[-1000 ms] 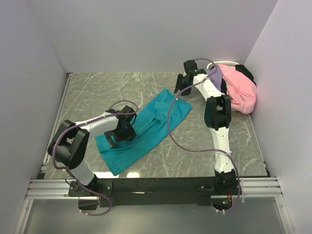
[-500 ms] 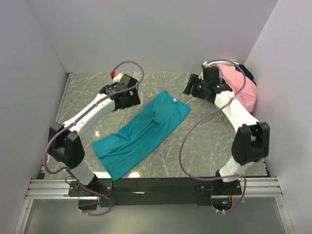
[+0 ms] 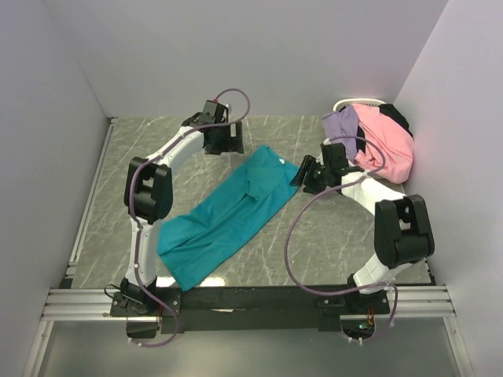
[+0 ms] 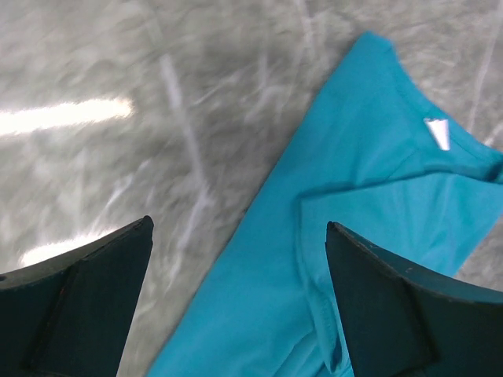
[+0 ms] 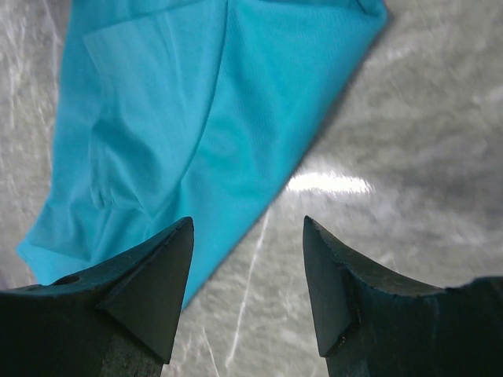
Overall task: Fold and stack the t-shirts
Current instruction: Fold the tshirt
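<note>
A teal t-shirt lies folded lengthwise in a long diagonal strip on the marble table, its collar end at the upper right. It also shows in the left wrist view and the right wrist view. My left gripper is open and empty, above the table beside the shirt's upper left edge. My right gripper is open and empty, just right of the collar end. Pink, lavender and black t-shirts lie heaped at the back right.
A white wire-rimmed basket holds the heap in the back right corner. Grey walls close in the table on three sides. The aluminium rail with the arm bases runs along the near edge.
My left arm swung from the shirt's lower end up to its upper left edge. My right gripper moved from the collar end to just right of it. The shirt barely shifted.
</note>
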Robot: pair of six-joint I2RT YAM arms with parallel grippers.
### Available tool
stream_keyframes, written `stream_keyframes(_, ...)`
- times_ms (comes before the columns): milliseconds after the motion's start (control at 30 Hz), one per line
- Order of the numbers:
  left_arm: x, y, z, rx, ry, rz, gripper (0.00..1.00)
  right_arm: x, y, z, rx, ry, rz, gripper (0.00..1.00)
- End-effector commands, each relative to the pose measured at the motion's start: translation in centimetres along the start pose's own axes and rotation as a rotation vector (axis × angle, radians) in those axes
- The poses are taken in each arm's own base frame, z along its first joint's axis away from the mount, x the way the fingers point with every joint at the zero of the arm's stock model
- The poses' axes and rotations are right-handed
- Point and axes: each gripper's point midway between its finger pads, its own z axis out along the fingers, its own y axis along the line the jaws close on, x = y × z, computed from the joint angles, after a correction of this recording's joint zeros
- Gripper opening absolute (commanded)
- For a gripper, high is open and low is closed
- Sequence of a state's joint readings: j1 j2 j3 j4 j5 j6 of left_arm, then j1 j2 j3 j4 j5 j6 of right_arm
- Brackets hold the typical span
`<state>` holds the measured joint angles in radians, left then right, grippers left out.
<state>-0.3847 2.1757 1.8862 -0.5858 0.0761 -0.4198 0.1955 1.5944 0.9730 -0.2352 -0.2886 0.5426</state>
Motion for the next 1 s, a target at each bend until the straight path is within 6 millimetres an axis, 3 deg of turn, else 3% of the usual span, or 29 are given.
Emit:
stream_keyframes(0,-2.7,-3.0,-0.1,0.221,-0.029,0.103,0.98,-1.0,0.8,1.9,-0.058,-0.016,0.032,0.65)
stream_keyframes(300,0.1,-2.3,4.1,0.358,0.121,0.197,0.97,-0.6,-0.3,4.1,-0.015,0.03,0.078,0.65)
stream_keyframes(467,2.5,-2.1,5.4,0.408,0.196,0.237,0.97,-0.1,-0.9,4.8,0.01,0.042,0.12,0.64)
stream_keyframes(733,7.0,-5.2,5.9,0.546,0.308,0.352,0.99,0.2,-1.4,5.2,0.024,0.048,0.134,0.65)
stream_keyframes(967,10.5,-4.9,7.4,0.469,0.399,0.414,0.92,0.3,-2.1,6.0,0.065,0.061,0.153,0.65)
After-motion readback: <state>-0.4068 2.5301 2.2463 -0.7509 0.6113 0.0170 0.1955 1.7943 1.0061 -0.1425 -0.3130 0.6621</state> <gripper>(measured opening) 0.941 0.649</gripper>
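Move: The near-straight left edge of the folded turquoise t-shirt, close to its far end, lies about 8 cm to the right of the open left hand, 4 cm back and some 9 cm below. The shirt's far corner is 12 cm to that hand's right, level with it in reach. From the open right hand, the shirt's right edge is about 2 cm ahead, 2 cm left and 7 cm below; the white tag lies 8 cm ahead and 7 cm left, the purple shirt 15 cm ahead and 12 cm right. The left hand swings about 8 cm to the right and sinks some 6 cm onto the far end of the t-shirt's left edge, easing slightly forward at first and then drawing back about 5 cm as it turns clockwise nearly 40 degrees, fingers staying wide open. The right hand drops about 5 cm early on, tips its fingers a little more downward, then all but stays there with its part-open fingers astride the shirt's right edge; whether either hand's fingertips touch the cloth can't be told. ##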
